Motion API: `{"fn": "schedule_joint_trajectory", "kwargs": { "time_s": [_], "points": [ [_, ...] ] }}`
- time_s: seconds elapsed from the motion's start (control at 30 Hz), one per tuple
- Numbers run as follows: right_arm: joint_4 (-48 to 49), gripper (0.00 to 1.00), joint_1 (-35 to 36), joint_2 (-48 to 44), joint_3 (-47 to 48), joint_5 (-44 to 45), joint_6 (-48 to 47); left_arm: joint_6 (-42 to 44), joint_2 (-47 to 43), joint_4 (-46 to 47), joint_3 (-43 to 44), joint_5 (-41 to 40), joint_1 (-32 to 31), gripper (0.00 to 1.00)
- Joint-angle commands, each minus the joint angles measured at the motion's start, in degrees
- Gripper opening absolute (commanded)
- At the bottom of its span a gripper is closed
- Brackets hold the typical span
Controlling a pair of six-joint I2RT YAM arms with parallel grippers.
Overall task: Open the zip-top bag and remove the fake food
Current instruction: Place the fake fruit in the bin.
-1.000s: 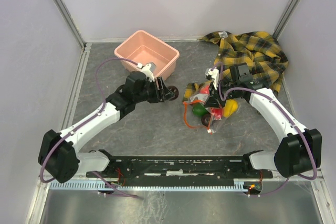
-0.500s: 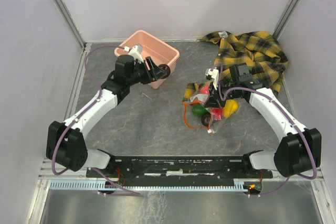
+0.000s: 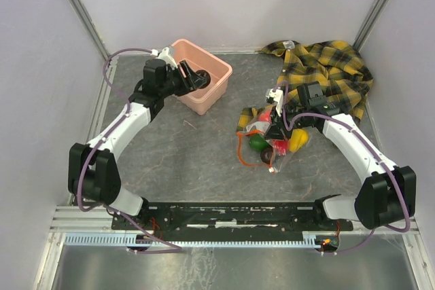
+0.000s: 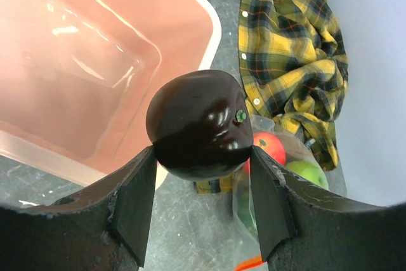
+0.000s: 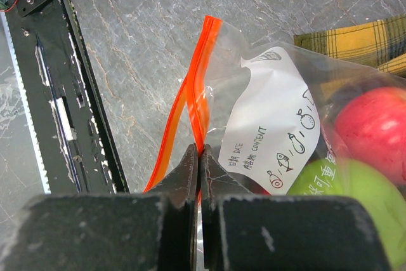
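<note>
My left gripper (image 3: 195, 78) (image 4: 203, 155) is shut on a glossy dark brown fruit (image 3: 204, 75) (image 4: 200, 125) and holds it over the pink tub (image 3: 221, 67) (image 4: 76, 61), near its right rim. The clear zip-top bag (image 3: 268, 137) (image 5: 273, 125) lies on the table right of centre. It holds green (image 3: 258, 142) (image 5: 355, 201), red (image 3: 280, 146) (image 5: 374, 125) and yellow (image 3: 298, 140) fake food. My right gripper (image 3: 275, 124) (image 5: 199, 150) is shut on the bag's orange-red zip strip (image 5: 202, 87), whose two sides spread apart beside the pinch.
A yellow-and-black plaid shirt (image 3: 326, 66) (image 4: 285, 49) lies crumpled at the back right, touching the bag's far side. The tub stands at the back left by the wall. Side walls close in the table.
My left arm has swung back and to the left, carrying the brown fruit from the table's middle to above the tub. The right arm and the bag have not moved.
</note>
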Motion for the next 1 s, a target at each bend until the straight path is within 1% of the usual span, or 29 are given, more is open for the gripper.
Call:
{"fn": "schedule_joint_trajectory", "kwargs": {
  "time_s": [0.0,0.4,0.57,0.67,0.7,0.73,0.8,0.87,0.97],
  "points": [
    [0.24,0.02,0.27,0.27,0.88,-0.03,-0.75,4.54,1.30,-0.58,4.28,-2.69,0.31,0.53],
    [0.09,0.02,0.31,0.57,0.99,0.06,-0.93,8.06,4.17,-4.21,7.40,-8.70,0.38,0.57],
    [0.07,0.02,0.27,0.63,1.04,0.06,-0.93,8.35,4.92,-3.78,7.74,-10.86,0.32,0.61],
    [-0.04,0.02,0.31,0.53,1.05,0.05,-1.01,8.73,5.11,-3.86,7.93,-12.81,0.38,0.68],
    [-0.04,0.02,0.26,0.59,1.09,0.06,-1.06,8.87,5.03,-3.88,7.94,-13.70,0.41,0.75],
    [-0.04,0.02,0.27,0.59,1.10,0.06,-1.06,9.16,4.90,-3.93,7.88,-14.51,0.33,0.83],
    [-0.07,0.02,0.29,0.59,1.10,0.02,-1.08,10.05,4.46,-3.80,7.77,-15.61,0.37,0.88],
    [-0.10,0.02,0.27,0.59,1.10,-0.01,-1.15,10.67,3.84,-3.55,7.57,-16.90,0.39,0.97],
    [-0.11,0.01,0.27,0.61,1.13,-0.03,-1.15,11.84,2.22,-2.15,6.52,-17.70,0.34,0.99]
  ]
}}
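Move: Over the near right end of the pink bin, the left hand already grips the dark fruit; the bin's middle is about 6 cm ahead, 7 cm to its left and 13 cm below. The zip-top bag lies some 16 cm back and 21 cm right of this hand, and the middle of the plaid shirt about 3 cm ahead and 37 cm right, both some 17 cm lower. From the right hand the bin is about 20 cm ahead, 25 cm left, 7 cm lower. Easing farther in over the bin, the left hand goes about 4 cm left, nearly as far forward and some 2.5 cm down, rolling its left side up roughly 15 degrees while turning a little counter-clockwise. Late on, still moving, its fingers spread almost fully and let go of the dark fruit above the bin floor. The right hand stays put and keeps pinching the bag. ##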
